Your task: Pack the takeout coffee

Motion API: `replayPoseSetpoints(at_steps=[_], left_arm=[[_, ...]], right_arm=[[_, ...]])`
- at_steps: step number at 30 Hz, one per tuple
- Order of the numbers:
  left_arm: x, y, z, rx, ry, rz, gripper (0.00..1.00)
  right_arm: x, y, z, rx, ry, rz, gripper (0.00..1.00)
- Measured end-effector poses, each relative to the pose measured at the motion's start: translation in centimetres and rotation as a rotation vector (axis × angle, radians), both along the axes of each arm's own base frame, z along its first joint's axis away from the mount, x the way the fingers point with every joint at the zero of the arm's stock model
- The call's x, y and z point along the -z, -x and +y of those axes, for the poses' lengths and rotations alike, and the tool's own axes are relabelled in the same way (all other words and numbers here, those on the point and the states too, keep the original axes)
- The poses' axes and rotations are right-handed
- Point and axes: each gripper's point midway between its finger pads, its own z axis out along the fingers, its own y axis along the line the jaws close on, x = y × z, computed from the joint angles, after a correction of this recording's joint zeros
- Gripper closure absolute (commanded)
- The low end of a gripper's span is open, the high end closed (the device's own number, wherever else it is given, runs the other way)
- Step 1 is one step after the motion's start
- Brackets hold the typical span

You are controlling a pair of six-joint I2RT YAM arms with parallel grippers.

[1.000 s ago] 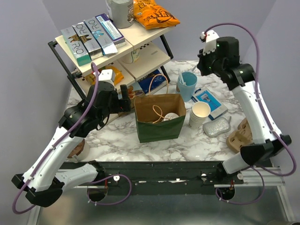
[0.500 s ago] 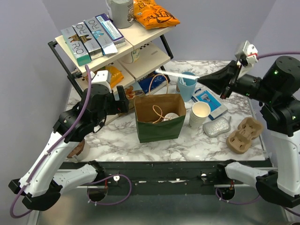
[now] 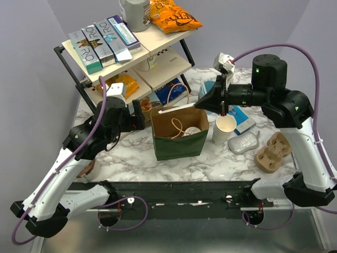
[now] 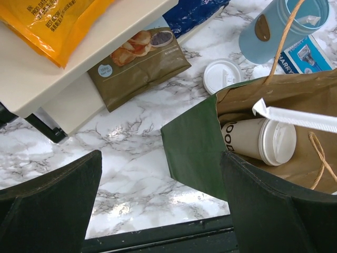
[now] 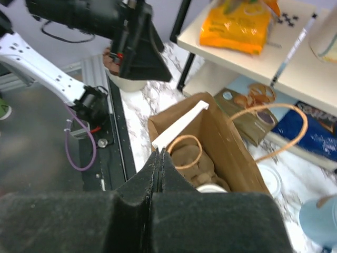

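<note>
The takeout coffee [image 4: 260,139], a cream cup with a white lid, lies on its side inside the green paper bag [image 3: 179,145], and its lid [image 5: 210,188] peeks out below the bag's handle. Above the bag's mouth my right gripper [image 3: 198,105] is shut on one end of a long white wrapped stick [image 3: 176,108], which reaches left across the opening. The stick [image 5: 181,124] juts out past the right gripper's [image 5: 159,153] pressed-together tips. Left of the bag, my left gripper [image 3: 143,112] stands open and holds nothing; its fingers [image 4: 274,205] frame the bag's green wall [image 4: 195,158].
A stack of lidless cups [image 3: 225,126] stands right of the bag, beside a light blue cup [image 4: 274,26], a blue box [image 3: 239,117], a silver packet [image 3: 243,142] and a pulp cup carrier [image 3: 274,152]. A loose white lid [image 4: 222,75] lies behind the bag. A stocked shelf [image 3: 121,47] fills the back left.
The right arm has swung in from the right with the white stick, from over the light blue cup to above the bag's mouth. The left arm has barely shifted.
</note>
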Motion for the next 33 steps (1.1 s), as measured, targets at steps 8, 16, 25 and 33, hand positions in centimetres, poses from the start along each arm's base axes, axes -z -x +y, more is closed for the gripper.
replayPoseSetpoints(at_steps=[8, 16, 25, 33], left_arm=[[0.4, 0.4, 0.3, -0.006, 0.003, 0.005, 0.01], [1.0, 0.4, 0.4, -0.015, 0.001, 0.014, 0.01], [2.4, 0.5, 0.5, -0.028, -0.002, 0.027, 0.01], [2.3, 0.7, 1.0, -0.046, 0.014, 0.013, 0.01]], right_arm=[[1.7, 0.0, 0.1, 0.015, 0.071, 0.008, 0.99], [5.3, -1.4, 1.7, 0.018, 0.176, 0.086, 0.98], [8.2, -3.3, 5.6, 0.017, 0.253, 0.163, 0.51], [8.9, -4.4, 5.7, 0.112, 0.255, 0.188, 0.03]])
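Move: The right gripper already holds the white straw by its right-hand end, the rest reaching left over the open bag. The bag's middle lies some 6 cm ahead of that hand, 7 cm to its left and 32 cm below. The cup stack is about 8 cm ahead and 13 cm right of the hand, and the blue bucket roughly 22 cm ahead and 8 cm right, both far below. From the left hand, the bag stands about 19 cm right, 3 cm ahead and 18 cm lower. Lower the right gripper about 9 cm towards the mouth of the bag, easing some 6 cm left and 4 cm forward as it sinks and tipping the fingers about 15 degrees further down. Late in the descent, open the fingers wide above the bag and let go of the straw. Let the empty, open left hand sink about 2 cm beside the bag. ##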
